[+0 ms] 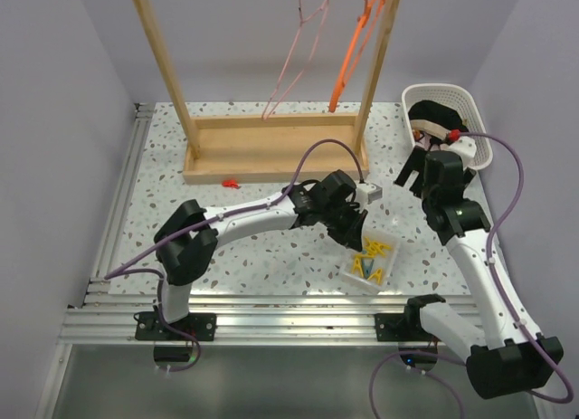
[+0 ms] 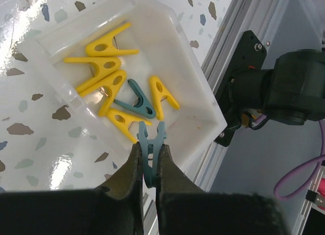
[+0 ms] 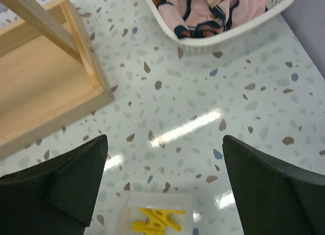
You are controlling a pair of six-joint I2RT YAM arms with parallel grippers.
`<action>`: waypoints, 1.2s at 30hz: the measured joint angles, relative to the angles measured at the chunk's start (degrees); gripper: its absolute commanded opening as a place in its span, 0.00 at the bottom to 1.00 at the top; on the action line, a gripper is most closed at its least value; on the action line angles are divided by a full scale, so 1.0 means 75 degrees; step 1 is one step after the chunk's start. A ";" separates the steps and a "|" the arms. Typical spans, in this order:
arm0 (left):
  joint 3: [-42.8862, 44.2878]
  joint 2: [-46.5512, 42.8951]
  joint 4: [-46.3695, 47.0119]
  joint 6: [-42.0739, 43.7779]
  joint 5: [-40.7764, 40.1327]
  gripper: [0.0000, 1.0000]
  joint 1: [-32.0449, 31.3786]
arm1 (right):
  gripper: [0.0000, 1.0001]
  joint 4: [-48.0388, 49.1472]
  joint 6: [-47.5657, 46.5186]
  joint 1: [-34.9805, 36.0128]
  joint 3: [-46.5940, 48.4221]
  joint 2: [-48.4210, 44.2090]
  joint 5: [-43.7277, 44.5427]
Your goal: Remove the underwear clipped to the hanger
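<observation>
The pale pink briefs with navy trim [image 3: 203, 11] lie in the white basket [image 3: 228, 34]. The black briefs with beige panels [image 1: 436, 113] lie there too. A pink hanger [image 1: 294, 61] and an orange hanger [image 1: 357, 48] hang bare on the wooden rack [image 1: 271, 147]. My left gripper [image 2: 149, 148] is shut on a teal clothespin [image 2: 150, 138], just above the near edge of a clear box [image 2: 203, 100]. In the top view it [image 1: 355, 224] is over that box [image 1: 391, 265]. My right gripper [image 3: 165, 143] is open and empty, above the table left of the basket [image 1: 479, 120].
The clear box holds several yellow clothespins [image 2: 109, 67] and one teal one [image 2: 136, 99]. A small red clip [image 1: 231, 182] lies in front of the rack's base. The aluminium table rail [image 2: 238, 37] runs just beside the box.
</observation>
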 measured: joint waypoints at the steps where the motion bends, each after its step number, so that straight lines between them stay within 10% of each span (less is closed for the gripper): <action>1: 0.0047 0.0052 -0.0029 0.0000 -0.0090 0.00 -0.0050 | 0.98 -0.0251 0.0032 0.0000 -0.0064 -0.0119 -0.0093; 6: 0.0283 0.0428 -0.0105 0.0035 -0.0446 0.44 -0.0248 | 0.98 -0.1169 0.0119 0.0000 -0.0323 -0.0618 -0.0350; 7: 0.0286 0.0469 -0.0114 0.0052 -0.0513 0.86 -0.0271 | 0.98 -0.1268 0.0131 0.0000 -0.0323 -0.0653 -0.0367; 8: 0.0286 0.0495 -0.0102 0.0050 -0.0510 1.00 -0.0277 | 0.98 -0.1364 0.0149 0.0000 -0.0321 -0.0670 -0.0376; 25: -0.0192 -0.1475 -0.0166 -0.0248 -0.2142 1.00 0.0676 | 0.98 -0.1821 -0.0286 0.0000 0.0114 -0.0271 -0.1367; 36: -0.2034 -0.2346 -0.1157 -0.1137 -0.3943 1.00 0.5217 | 0.98 -0.1807 -0.0697 0.0478 0.0157 0.0111 -0.3730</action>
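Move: The left hand holds a teal clip near the left edge of the clip box, whose middle lies about 4 cm right, 1 cm nearer and 7 cm below. From this hand the red clip lies some 21 cm forward, 32 cm left and 9 cm down; the wooden base's middle is about 29 cm forward and 19 cm left. From the empty right hand, the clip box is 14 cm back, 13 cm left and 19 cm down; the basket is 20 cm forward and 6 cm right. Sinking about 2 cm, the left hand opens wide to let the teal clip go into the clip box, rises clear, then sweeps fast some 30 cm left and 20 forward towards the red clip, turning roughly 65 degrees counter-clockwise and dropping again at the end, fingers open. The right hand, still open, eases back and down, then swings left towards the clip box, turning counter-clockwise and tipping down. ##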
